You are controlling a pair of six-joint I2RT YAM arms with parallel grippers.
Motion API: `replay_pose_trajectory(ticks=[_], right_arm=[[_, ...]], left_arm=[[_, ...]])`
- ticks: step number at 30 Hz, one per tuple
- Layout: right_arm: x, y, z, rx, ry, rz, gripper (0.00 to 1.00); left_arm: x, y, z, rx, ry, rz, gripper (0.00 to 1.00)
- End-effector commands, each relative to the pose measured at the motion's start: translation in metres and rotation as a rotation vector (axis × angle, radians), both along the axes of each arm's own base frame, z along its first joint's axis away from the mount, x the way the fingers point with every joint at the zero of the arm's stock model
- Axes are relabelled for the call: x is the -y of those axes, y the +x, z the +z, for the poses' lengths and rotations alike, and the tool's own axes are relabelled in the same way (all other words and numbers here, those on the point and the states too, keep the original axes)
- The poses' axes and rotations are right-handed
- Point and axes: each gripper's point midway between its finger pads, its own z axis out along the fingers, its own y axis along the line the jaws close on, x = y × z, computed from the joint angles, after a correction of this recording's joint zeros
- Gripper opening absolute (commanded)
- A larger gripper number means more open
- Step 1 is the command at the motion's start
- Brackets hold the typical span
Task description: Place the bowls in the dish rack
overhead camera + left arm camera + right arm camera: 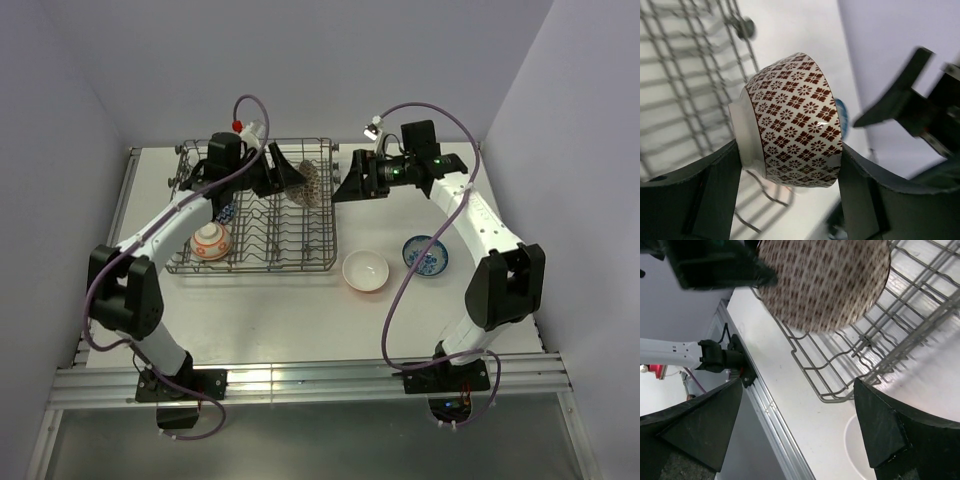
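My left gripper (297, 180) is shut on a red-brown patterned bowl (313, 183), holding it on its side over the back right corner of the dish rack (300, 262). In the left wrist view this bowl (795, 120) sits clamped between both fingers (725, 175). My right gripper (345, 186) hangs open just right of the bowl and holds nothing. The right wrist view has the patterned bowl (825, 280) above the rack's wire corner (840, 385). An orange and white bowl (211, 240) lies in the rack's front left.
On the table right of the rack stand a white bowl (366, 270) and a blue-white patterned bowl (425, 255). Under the left arm a bluish bowl (227, 212) shows partly in the rack. White walls enclose the table at the back and on both sides.
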Motion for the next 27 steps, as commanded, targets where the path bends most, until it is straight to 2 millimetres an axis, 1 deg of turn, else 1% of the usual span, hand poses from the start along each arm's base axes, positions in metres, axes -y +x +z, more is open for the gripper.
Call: replay_pose_trajectory(ticks=[1,2,3,4,5,6,8,10,11,12,13,14,15,19,20,23,24,27], right_arm=[[0.014,0.005,0.023,0.054,0.020,-0.019,1.00],[0.021,0.007,0.024,0.057,0.020,-0.036,1.00],[0.025,0.007,0.024,0.055,0.025,-0.039,1.00],[0.027,0.008,0.024,0.053,0.029,-0.044,1.00],[0.032,0.008,0.025,0.053,0.029,-0.054,1.00],[0.039,0.011,0.025,0.055,0.028,-0.069,1.00],[0.046,0.011,0.025,0.055,0.028,-0.081,1.00],[0.055,0.013,0.023,0.053,0.025,-0.096,1.00],[0.058,0.013,0.021,0.050,0.022,-0.098,1.00],[0.061,0.013,0.020,0.046,0.020,-0.103,1.00],[0.065,0.014,0.019,0.044,0.020,-0.112,1.00],[0.067,0.014,0.017,0.037,0.019,-0.115,1.00],[0.069,0.014,0.015,0.033,0.019,-0.118,1.00],[0.079,0.014,0.009,0.026,0.006,-0.133,1.00],[0.080,0.012,0.006,0.023,0.001,-0.133,1.00],[0.083,0.012,0.002,0.015,-0.002,-0.141,1.00],[0.083,0.012,0.000,0.012,-0.003,-0.142,1.00],[0.084,0.012,-0.003,0.002,-0.004,-0.141,1.00]], left_arm=[[-0.013,0.042,0.032,0.247,0.186,0.037,0.00],[-0.014,0.053,0.020,0.249,0.233,0.039,0.00],[-0.020,0.063,0.016,0.264,0.285,0.069,0.00],[-0.023,0.071,0.024,0.313,0.324,0.071,0.00],[-0.024,0.078,0.023,0.333,0.347,0.077,0.00],[-0.028,0.090,0.021,0.352,0.387,0.103,0.00],[-0.030,0.101,0.017,0.404,0.473,0.096,0.00],[-0.028,0.115,0.012,0.460,0.539,0.070,0.00],[-0.026,0.121,0.001,0.461,0.563,0.045,0.00],[-0.024,0.125,-0.001,0.479,0.583,0.027,0.00],[-0.021,0.131,0.009,0.540,0.607,-0.002,0.00],[-0.019,0.133,0.006,0.562,0.635,-0.034,0.00],[-0.016,0.140,0.004,0.583,0.649,-0.052,0.00],[-0.012,0.150,-0.004,0.706,0.757,-0.131,0.00],[-0.011,0.151,-0.001,0.734,0.767,-0.137,0.00],[-0.009,0.152,-0.004,0.816,0.815,-0.158,0.00],[-0.006,0.153,-0.009,0.851,0.856,-0.173,0.00],[-0.003,0.154,-0.014,0.920,0.910,-0.203,0.00]])
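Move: The left hand already holds the patterned bowl over the rack; the free space in the rack's far right part lies some 14 cm ahead of it and 15 cm below, straight in line, with the rack's far right corner about 18 cm ahead and 7 cm right. The loaded orange bowl is roughly 22 cm left and 6 cm back. From the empty, open right hand, the white bowl lies about 8 cm back, 6 cm right and 22 cm below, and the blue bowl 5 cm back, 21 cm right. Keeping its pinch on the patterned bowl, the left hand carries it about 14 cm forward to above the rack's far right part, sinking some 7 cm, mostly in the second half, while the wrist rolls roughly 60 degrees about the line of its fingers, left side rising, and the fingers tip a little more downward. The right hand, already clear of the bowl and still wide open, backs off about 8 cm to the right, away from the rack, with a small drift forward, turns slightly clockwise, and starts to sink at the end beyond the rack's right side. ##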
